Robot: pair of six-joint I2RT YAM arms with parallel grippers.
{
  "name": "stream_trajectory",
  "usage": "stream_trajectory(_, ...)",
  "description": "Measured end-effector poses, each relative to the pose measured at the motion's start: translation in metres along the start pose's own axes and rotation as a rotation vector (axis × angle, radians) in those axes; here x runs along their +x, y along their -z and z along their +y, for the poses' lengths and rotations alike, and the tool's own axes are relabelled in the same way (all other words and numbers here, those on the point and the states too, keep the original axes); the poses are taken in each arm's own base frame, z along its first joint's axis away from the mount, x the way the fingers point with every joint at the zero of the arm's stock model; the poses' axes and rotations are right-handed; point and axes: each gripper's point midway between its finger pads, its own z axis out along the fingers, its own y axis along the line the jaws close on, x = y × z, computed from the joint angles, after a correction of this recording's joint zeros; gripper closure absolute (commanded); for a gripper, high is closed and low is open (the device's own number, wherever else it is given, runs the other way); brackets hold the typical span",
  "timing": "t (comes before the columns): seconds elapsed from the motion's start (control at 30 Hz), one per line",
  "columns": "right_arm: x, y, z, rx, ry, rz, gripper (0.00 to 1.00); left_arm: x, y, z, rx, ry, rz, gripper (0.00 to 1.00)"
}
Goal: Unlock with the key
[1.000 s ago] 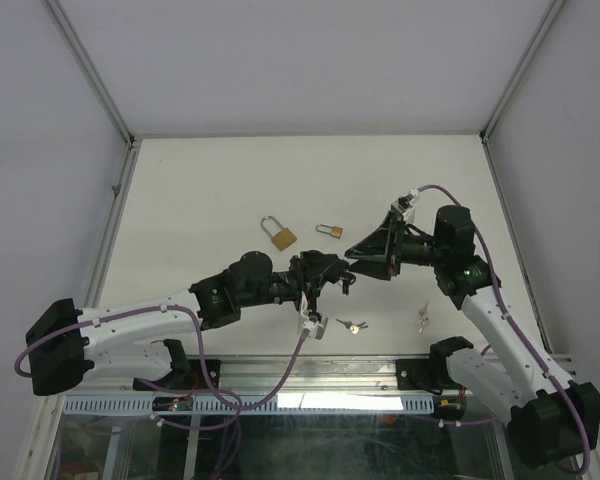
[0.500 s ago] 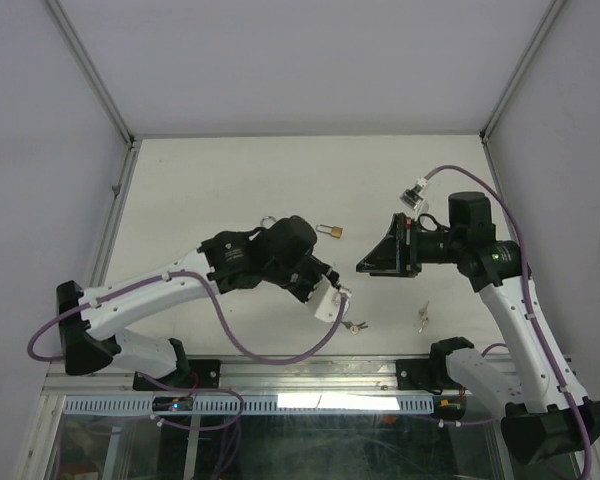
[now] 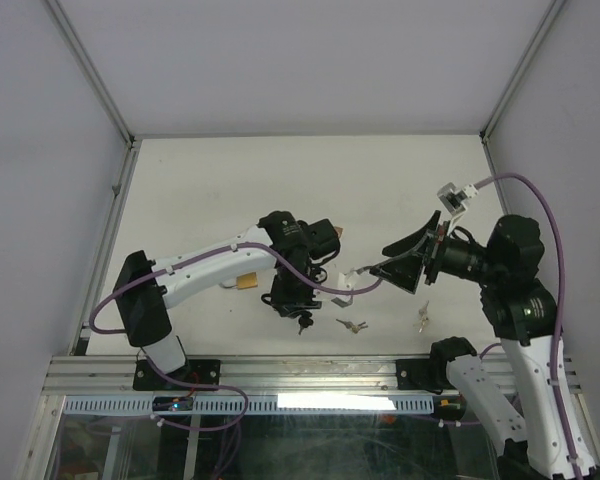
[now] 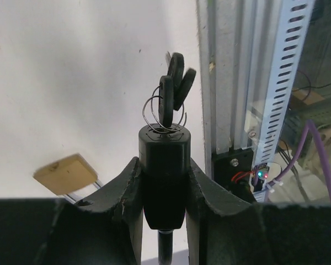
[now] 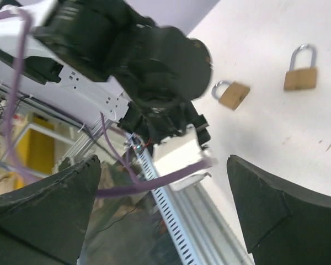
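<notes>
My left gripper (image 4: 163,165) is shut on a black padlock (image 4: 163,182), held upright between its fingers. A black-headed key (image 4: 165,107) sits in the lock's top, with two more black keys (image 4: 179,80) hanging from its ring. In the top view the left gripper (image 3: 294,303) points toward the near edge, the keys (image 3: 303,324) dangling below it. My right gripper (image 3: 400,268) hangs open to the right of it, apart, with nothing between its fingers. The right wrist view shows that open gripper (image 5: 165,210) facing the left wrist.
A brass padlock (image 3: 247,281) lies partly under the left arm, also seen in the left wrist view (image 4: 66,174). The right wrist view shows two brass padlocks (image 5: 233,95) (image 5: 300,77). Loose silver keys (image 3: 352,325) (image 3: 421,318) lie near the front rail (image 3: 310,375).
The left arm has swung its wrist round toward the near edge, carrying the black padlock. The right gripper has opened wide and drawn back to the right.
</notes>
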Motion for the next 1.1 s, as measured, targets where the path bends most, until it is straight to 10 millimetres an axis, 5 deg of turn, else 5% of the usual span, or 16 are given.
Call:
stream_trajectory(0.23,-0.011,0.015,0.014,0.027,0.144,-0.163,0.01,0.071,-0.022,0.027,-0.003,0.338,0.161,1.0)
stream_trajectory(0.37,-0.022,0.016,0.008,0.076,0.143,-0.21,0.01,0.111,-0.011,0.059,-0.061,0.567,0.269,1.0)
stream_trajectory(0.47,-0.031,0.017,0.008,0.097,0.146,-0.232,0.01,0.089,0.015,0.112,-0.234,0.583,0.164,1.0)
stream_trajectory(0.57,-0.042,0.02,0.014,0.101,0.16,-0.26,0.01,0.075,0.048,0.136,-0.354,0.59,0.092,1.0)
stream_trajectory(0.7,-0.05,0.021,0.021,0.088,0.173,-0.283,0.01,0.061,0.12,0.183,-0.554,0.64,-0.115,1.0)
stream_trajectory(0.73,-0.051,0.021,0.022,0.084,0.172,-0.288,0.01,0.073,0.14,0.199,-0.608,0.684,-0.166,1.0)
stream_trajectory(0.83,-0.054,0.021,0.025,0.072,0.166,-0.3,0.01,0.149,0.182,0.237,-0.729,0.899,-0.191,1.0)
stream_trajectory(0.87,-0.055,0.021,0.026,0.068,0.166,-0.304,0.01,0.202,0.193,0.248,-0.781,1.02,-0.17,1.0)
stream_trajectory(0.93,-0.056,0.021,0.027,0.063,0.163,-0.309,0.01,0.267,0.191,0.247,-0.805,1.17,-0.087,1.0)
stream_trajectory(0.97,-0.057,0.021,0.028,0.061,0.163,-0.312,0.01,0.283,0.185,0.241,-0.788,1.21,-0.046,1.0)
stream_trajectory(1.03,-0.057,0.02,0.027,0.058,0.161,-0.315,0.01,0.283,0.16,0.223,-0.69,1.223,0.018,1.0)
stream_trajectory(1.1,-0.056,0.019,0.025,0.057,0.153,-0.313,0.01,0.255,0.137,0.212,-0.595,1.162,0.039,1.0)
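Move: The left hand holds the black padlock, its key still in the keyhole, and carries it towards the bare far-left patch of table, some 28 cm ahead, 24 cm left and 15 cm below. A brass padlock lies about 13 cm ahead and 9 cm left of the left hand, another about 26 cm straight ahead, both roughly 14 cm below. From the empty, open right hand the black padlock is about 21 cm left, 2 cm back and 18 cm lower. The left hand keeps its grip on the black padlock and swings it fast, first left and dipping about 5 cm, then forward and climbing, past the brass padlocks high above the table, and out left over the bare far-left patch, turning some 70 degrees counter-clockwise before it sinks and swings back a few centimetres to end about 26 cm ahead and 22 cm left of its start. The right hand, touching nothing, rises about 6 cm with a slight turn, fingers still wide open. ##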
